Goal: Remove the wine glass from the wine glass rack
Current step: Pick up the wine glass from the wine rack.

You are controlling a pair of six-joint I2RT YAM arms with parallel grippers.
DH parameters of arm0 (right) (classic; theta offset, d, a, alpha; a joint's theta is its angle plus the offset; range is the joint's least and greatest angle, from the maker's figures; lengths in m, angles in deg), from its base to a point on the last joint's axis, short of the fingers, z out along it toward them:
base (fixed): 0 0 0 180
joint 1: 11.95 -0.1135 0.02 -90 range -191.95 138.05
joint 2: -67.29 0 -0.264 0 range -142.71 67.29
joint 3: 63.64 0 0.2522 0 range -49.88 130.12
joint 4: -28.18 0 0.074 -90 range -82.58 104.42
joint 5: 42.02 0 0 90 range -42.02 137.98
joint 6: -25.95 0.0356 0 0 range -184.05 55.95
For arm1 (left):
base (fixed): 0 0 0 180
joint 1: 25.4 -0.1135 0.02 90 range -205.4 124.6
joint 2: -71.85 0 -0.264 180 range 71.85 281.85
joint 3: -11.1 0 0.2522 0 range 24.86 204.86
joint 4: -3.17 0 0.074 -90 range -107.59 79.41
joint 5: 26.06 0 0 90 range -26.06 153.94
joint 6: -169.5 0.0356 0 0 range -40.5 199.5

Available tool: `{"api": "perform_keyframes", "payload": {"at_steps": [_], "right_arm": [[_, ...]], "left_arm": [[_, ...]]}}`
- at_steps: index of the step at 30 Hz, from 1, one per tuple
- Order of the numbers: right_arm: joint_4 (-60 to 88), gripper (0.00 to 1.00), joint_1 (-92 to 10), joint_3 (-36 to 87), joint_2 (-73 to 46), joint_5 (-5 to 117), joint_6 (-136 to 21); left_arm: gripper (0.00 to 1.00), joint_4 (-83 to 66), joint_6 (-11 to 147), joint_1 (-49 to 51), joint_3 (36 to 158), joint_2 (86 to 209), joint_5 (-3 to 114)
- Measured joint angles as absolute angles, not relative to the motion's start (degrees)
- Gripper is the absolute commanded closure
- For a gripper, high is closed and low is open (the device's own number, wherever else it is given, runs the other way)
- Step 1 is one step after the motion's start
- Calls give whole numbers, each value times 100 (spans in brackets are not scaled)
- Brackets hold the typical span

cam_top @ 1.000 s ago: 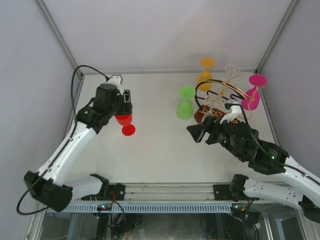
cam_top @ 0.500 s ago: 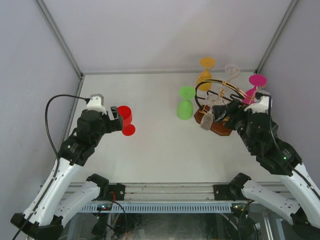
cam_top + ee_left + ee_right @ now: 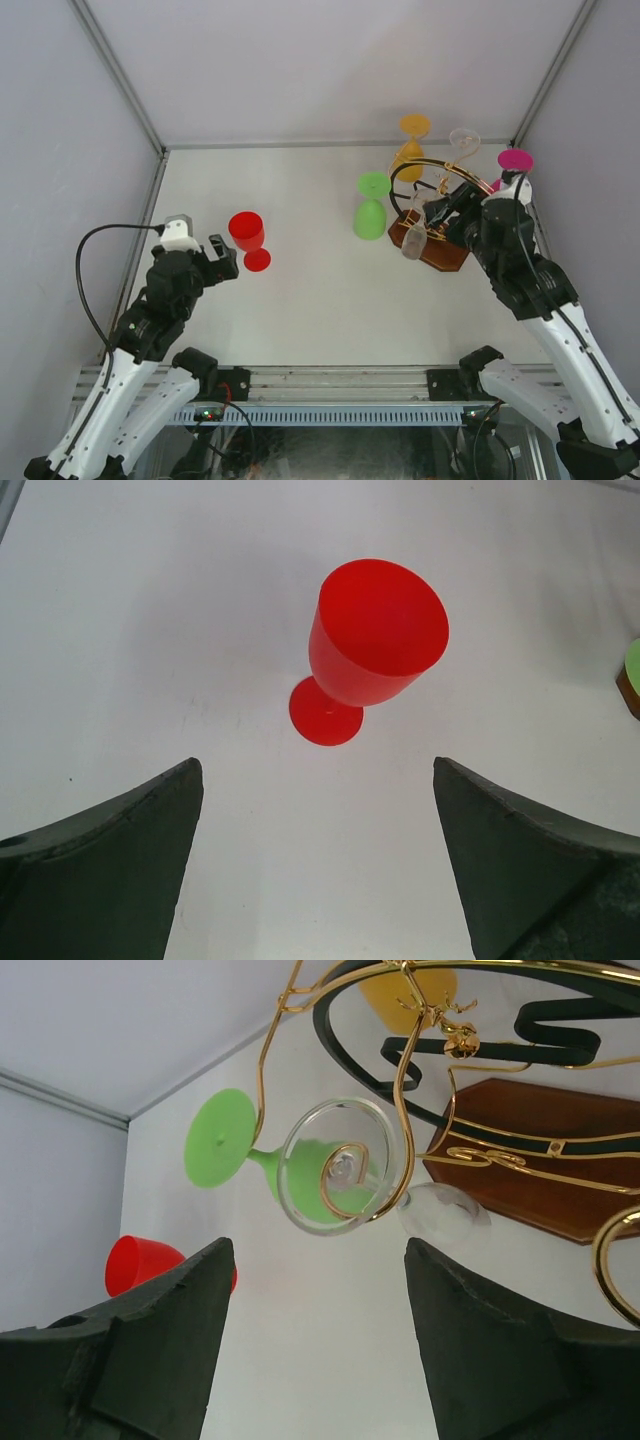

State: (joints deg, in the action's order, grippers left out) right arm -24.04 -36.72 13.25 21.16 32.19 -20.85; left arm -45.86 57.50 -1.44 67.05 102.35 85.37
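The wine glass rack stands at the back right, a brown wooden base with a black wavy arch and gold wire arms. Hanging upside down from it are a green wine glass, an orange one, a pink one and two clear ones. My right gripper is open just short of the low clear glass, which hangs in a gold curl ahead of the open jaws. A red wine glass stands upright on the table, with my left gripper open and apart from it.
White walls close the table on the left, back and right; the rack sits close to the right wall. The red glass stands left of centre, with the left gripper near it. Bare white table lies between the two arms.
The left gripper opened, let go of the red glass and drew back toward the near edge. The right arm swung right and up to the rack, now facing the low clear glass.
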Motion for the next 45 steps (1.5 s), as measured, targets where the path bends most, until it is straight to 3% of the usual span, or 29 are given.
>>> {"api": "perform_keyframes", "payload": {"at_steps": [22, 36, 45], "right_arm": [[-1816, 50, -2149, 875, 1713, 4561, -1621], [-1565, 59, -1974, 755, 1464, 5013, -1623], [-1453, 59, -1893, 739, 1327, 5079, -1626]], "left_arm": [[0, -4593, 5462, -148, 6598, 9881, 8933], [0, -4593, 5462, -148, 6598, 9879, 8937], [0, -4590, 5462, -148, 6598, 9879, 8935]]}}
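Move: The clear wine glass hangs foot-up at the near left of the rack, about 6 cm ahead of the right hand, 1 cm to its left and 7 cm below. The rack's middle is roughly 9 cm ahead, 4 cm right and 8 cm below; the green glass about 10 cm ahead, 13 cm left and 7 cm below. From the left hand, the clear glass lies about 9 cm ahead, 42 cm right and 2 cm higher. The right hand eases about 5 cm forward and down, drifting right, towards the clear glass's stem, fingers half closing. ##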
